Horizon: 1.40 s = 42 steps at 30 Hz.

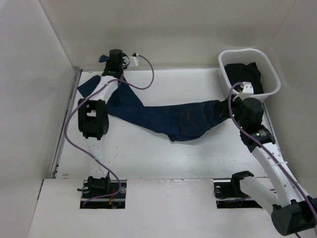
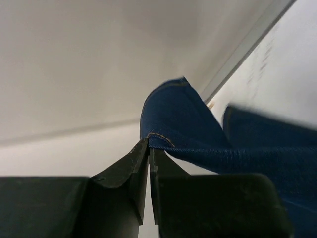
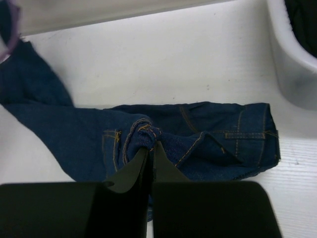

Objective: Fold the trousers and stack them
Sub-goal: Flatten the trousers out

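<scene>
The dark navy trousers (image 1: 168, 119) lie stretched across the table from the far left corner to the right side. My left gripper (image 1: 105, 59) is raised by the back wall, shut on a leg hem with tan stitching (image 2: 161, 136). The other leg end (image 1: 89, 87) rests on the table beside the left arm. My right gripper (image 1: 229, 107) is at the waist end, shut on a bunched fold of denim (image 3: 148, 133) near a pocket seam. The waistband (image 3: 247, 134) spreads to the right of that fold.
A white basket (image 1: 270, 69) with a dark garment inside stands at the back right, close to the right wrist; its wall (image 3: 292, 64) shows in the right wrist view. Walls enclose the table on the left, back and right. The left arm's cable (image 1: 148, 79) loops over the trousers.
</scene>
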{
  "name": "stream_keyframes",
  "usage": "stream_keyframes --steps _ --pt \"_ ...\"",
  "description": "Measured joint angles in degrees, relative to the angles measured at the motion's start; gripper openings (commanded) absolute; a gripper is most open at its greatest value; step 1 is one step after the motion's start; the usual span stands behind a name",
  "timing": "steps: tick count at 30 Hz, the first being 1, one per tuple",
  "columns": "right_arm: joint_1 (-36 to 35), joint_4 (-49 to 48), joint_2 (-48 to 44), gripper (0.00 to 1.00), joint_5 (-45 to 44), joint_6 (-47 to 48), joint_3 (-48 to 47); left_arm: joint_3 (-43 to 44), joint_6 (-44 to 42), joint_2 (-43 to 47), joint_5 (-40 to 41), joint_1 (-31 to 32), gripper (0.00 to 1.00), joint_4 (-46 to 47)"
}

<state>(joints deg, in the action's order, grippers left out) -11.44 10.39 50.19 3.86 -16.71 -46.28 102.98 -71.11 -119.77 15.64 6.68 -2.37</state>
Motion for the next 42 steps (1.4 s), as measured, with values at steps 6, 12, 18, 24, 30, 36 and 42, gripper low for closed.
stream_keyframes --steps 6,12,18,24,30,36,42 --pt "-3.9 0.3 -0.3 0.02 -1.5 -0.5 0.4 3.5 -6.0 -12.7 0.1 7.0 0.63 0.4" --pt "-3.9 1.0 -0.8 0.02 -3.1 -0.5 0.3 3.1 -4.6 -13.3 0.4 3.6 0.7 -2.6" --pt "1.9 4.0 -2.2 0.02 -3.8 1.6 -0.7 3.3 6.3 -5.4 -0.2 -9.2 0.69 -10.9" --pt "5.7 6.0 -1.3 0.02 -2.8 3.5 -4.3 7.7 20.5 -6.5 -2.8 -16.5 0.7 -21.3" --pt "5.8 6.3 2.3 0.03 -1.9 4.6 -7.0 17.7 33.1 -17.2 -7.2 -17.6 0.71 -28.5" --pt "5.8 7.3 5.1 0.03 -1.9 5.6 -9.6 32.7 49.7 -28.0 -15.5 -21.4 0.7 -35.9" --pt "5.1 7.3 7.3 0.03 -1.7 6.2 -10.8 34.1 58.7 -28.8 -20.1 -27.5 0.69 -38.5"
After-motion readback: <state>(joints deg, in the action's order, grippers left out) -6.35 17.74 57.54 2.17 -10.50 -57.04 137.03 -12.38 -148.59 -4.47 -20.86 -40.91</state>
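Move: The left hand still pinches the end of one trouser leg in the air. The other leg's end lies about 17 cm to its left, 5 cm back and 23 cm below; the place where the legs part is some 14 cm back and 3 cm right, equally low. The right hand holds the waist; that other leg's end is some 26 cm ahead and 72 cm left of it, 25 cm down, and the white bin about 23 cm ahead and 21 cm right. The left fingers open wide and let go of the held leg end while the hand dips and swings right; it then sweeps nearly 30 cm left, sinking to finish some 20 cm lower, and rolls left side down by about 60 degrees, turning counter-clockwise, open fingers about the other leg's end corner. The right hand keeps its pinch on the waist, swaying slightly left, then right, ending a little farther right and forward. ##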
